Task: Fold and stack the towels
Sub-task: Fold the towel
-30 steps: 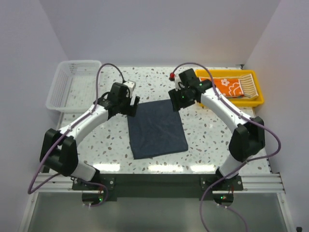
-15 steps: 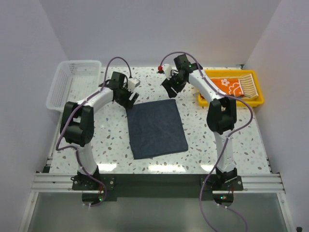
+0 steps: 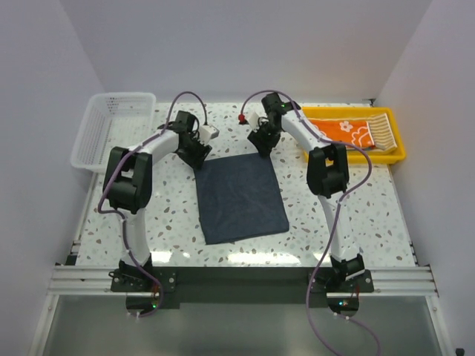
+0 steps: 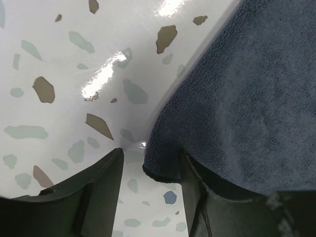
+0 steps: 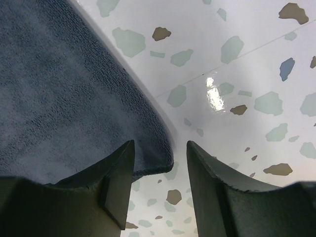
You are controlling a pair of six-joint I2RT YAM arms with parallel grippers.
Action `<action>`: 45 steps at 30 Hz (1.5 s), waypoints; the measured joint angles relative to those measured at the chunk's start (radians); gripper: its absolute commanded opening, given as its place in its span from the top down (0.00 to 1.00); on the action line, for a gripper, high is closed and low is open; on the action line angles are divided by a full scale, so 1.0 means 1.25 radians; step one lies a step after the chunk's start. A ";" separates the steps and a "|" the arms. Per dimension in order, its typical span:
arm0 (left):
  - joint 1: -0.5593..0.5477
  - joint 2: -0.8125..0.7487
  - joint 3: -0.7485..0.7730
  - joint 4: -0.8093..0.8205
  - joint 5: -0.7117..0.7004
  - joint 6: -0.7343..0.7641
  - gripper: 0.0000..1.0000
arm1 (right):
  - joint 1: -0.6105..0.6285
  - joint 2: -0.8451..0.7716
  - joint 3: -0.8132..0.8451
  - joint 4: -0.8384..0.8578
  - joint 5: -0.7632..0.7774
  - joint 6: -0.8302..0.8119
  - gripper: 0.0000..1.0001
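A plain dark blue-grey towel (image 3: 241,196) lies flat in the middle of the table. My left gripper (image 3: 197,154) is down at its far left corner. In the left wrist view that corner (image 4: 165,163) sits between the open fingers of the left gripper (image 4: 150,154), against the right finger and apart from the left one. My right gripper (image 3: 263,145) is at the far right corner. There the corner (image 5: 153,148) lies between the open fingers of the right gripper (image 5: 160,144), near the left finger. An orange flower-print towel (image 3: 347,132) and a tan striped towel (image 3: 380,130) lie in the tray.
A yellow tray (image 3: 364,158) stands at the far right of the speckled table. A white mesh basket (image 3: 111,127) sits at the far left corner. Purple cables loop above both arms.
Both arms have reached farther out and lowered their grippers onto the dark towel's far corners. The left jaws have narrowed around their corner. The towel itself has not moved.
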 measured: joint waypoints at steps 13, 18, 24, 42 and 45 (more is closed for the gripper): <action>0.004 0.019 0.005 -0.010 0.017 0.013 0.67 | -0.015 0.030 0.001 -0.002 -0.007 -0.015 0.89; 0.005 0.020 0.008 -0.009 0.022 0.014 0.86 | -0.015 0.030 0.001 -0.004 -0.008 -0.020 1.00; 0.009 0.033 0.028 -0.014 0.031 0.019 1.00 | -0.016 0.030 0.000 -0.003 -0.007 -0.020 1.00; 0.010 -0.122 -0.031 0.077 0.000 0.009 1.00 | -0.013 -0.236 -0.191 0.133 0.065 0.052 1.00; 0.010 -0.182 -0.091 0.113 -0.011 -0.012 1.00 | -0.008 -0.295 -0.244 0.168 0.065 0.067 1.00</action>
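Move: The dark blue towel's far-left corner lies between the left hand's open fingers, about 1 cm below and 1 cm back. Its far-right corner sits likewise under the right hand, about 2 cm below, 1 cm back and 1 cm to the right. The white basket is roughly 22 cm left and 10 cm ahead of the left hand. The yellow tray is some 24 cm right and 6 cm ahead of the right hand. Each hand pinches its far corner of the towel between closing fingertips, after sinking the last bit, about 1 cm left and 2 cm right. Keeping hold, both then lift away from the table, the left about 8 cm and the right about 12 cm, fingers swinging forward some 15 degrees. ##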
